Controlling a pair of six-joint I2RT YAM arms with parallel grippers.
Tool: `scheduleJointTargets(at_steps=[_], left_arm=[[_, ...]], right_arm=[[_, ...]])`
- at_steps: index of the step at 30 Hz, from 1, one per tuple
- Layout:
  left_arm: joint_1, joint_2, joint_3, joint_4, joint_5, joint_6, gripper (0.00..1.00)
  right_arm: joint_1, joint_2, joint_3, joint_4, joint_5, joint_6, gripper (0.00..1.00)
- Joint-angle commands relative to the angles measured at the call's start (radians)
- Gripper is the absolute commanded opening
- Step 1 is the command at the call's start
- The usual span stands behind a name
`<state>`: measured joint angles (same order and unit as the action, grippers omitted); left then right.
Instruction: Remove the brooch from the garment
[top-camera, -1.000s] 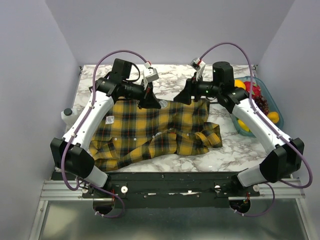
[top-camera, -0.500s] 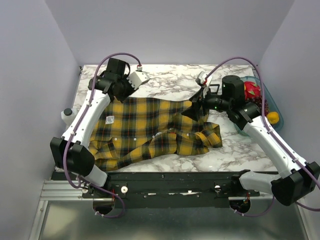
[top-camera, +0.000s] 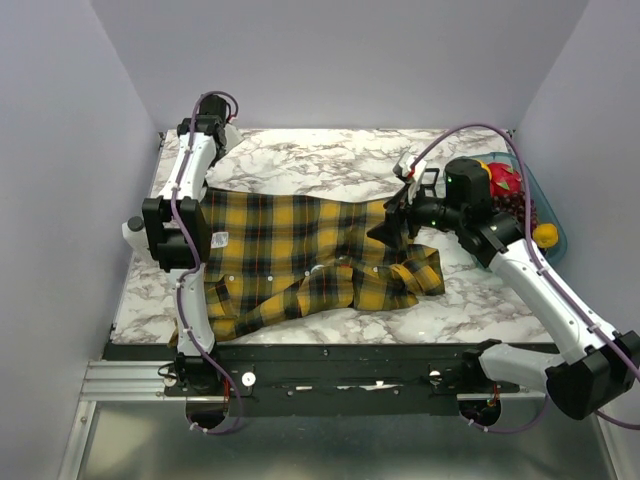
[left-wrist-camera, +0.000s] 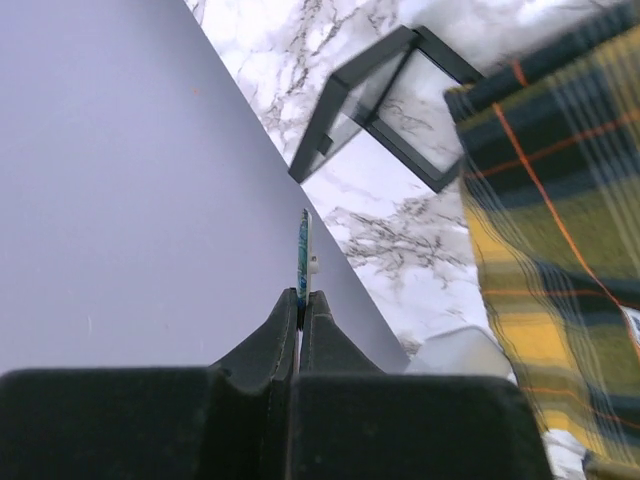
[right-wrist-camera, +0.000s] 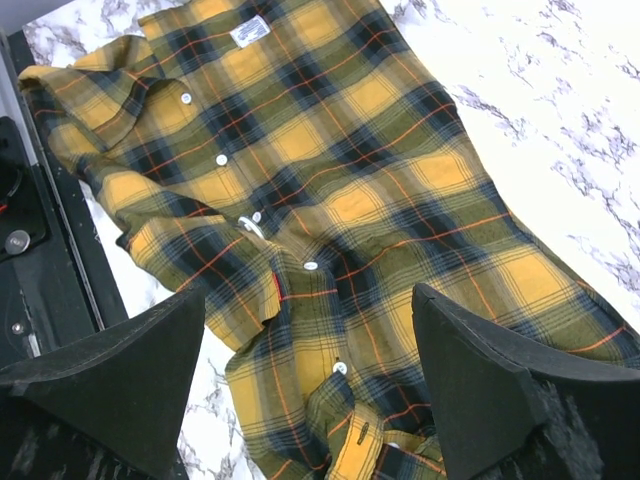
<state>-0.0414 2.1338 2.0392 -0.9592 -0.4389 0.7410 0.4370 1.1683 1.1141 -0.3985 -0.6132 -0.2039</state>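
The brooch (left-wrist-camera: 304, 250) shows edge-on as a thin teal-green disc pinched between the tips of my left gripper (left-wrist-camera: 300, 296), which is shut on it. That gripper is held off the garment, by the left wall near the table's back left corner. The garment (top-camera: 300, 260), a yellow and dark plaid shirt, lies spread flat on the marble table; its edge shows in the left wrist view (left-wrist-camera: 560, 200). My right gripper (right-wrist-camera: 308, 292) hangs open above the shirt's button placket (right-wrist-camera: 330, 170), near the shirt's right end (top-camera: 385, 225), with nothing between its fingers.
A black square frame (left-wrist-camera: 340, 100) lies on the marble near the left wall, just beyond the shirt's edge. A white bottle (top-camera: 135, 228) stands at the table's left edge. A blue tray of fruit (top-camera: 548, 215) sits at the right edge.
My left arm has swung from above the middle of the shirt's back edge to the back left corner, carrying the brooch. My right gripper has opened wide and drawn back to the right.
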Motion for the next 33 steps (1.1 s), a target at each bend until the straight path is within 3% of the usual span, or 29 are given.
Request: scheduleJointTargets(at_steps=[1,11,19,33], left_arm=[[0.029,0.124,0.191,-0.102,-0.02,0.034,0.0],[0.034,0.16,0.133,-0.15,0.072,0.009,0.0],[0.034,0.17,0.102,-0.096,0.123,0.015,0.0],[0.034,0.25,0.093,-0.032,0.069,0.066,0.0]], right_arm=[[0.002,-0.032,-0.029,-0.003,0.03,-0.015,0.91],[-0.007,-0.027,-0.065,0.023,0.038,-0.022,0.91],[-0.009,0.033,-0.037,0.03,0.029,-0.014,0.91],[-0.014,0.079,-0.002,0.023,0.043,-0.019,0.91]])
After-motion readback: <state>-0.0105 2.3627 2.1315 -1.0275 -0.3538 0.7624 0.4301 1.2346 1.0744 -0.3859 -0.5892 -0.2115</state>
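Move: The left hand holds the brooch over the far left of the table. The black frame lies about 6 cm ahead of it, 4 cm to its left and some 14 below; the garment's far left corner is about 4 cm ahead, 1 cm left and 15 below. The frame is roughly 30 cm ahead, 48 left and 24 below the open right hand, the garment's middle about 6 ahead, 18 left and 25 below. Down by about 9 cm goes the left hand, reaching forward a couple of centimetres over the table first and drawing back again as it sinks towards the black frame and the garment's corner. Its fingers tip some 10 degrees steeper and keep their pinch on the brooch. The right hand, fingers still wide open, sinks about 4 cm towards the garment, still clear of it. ##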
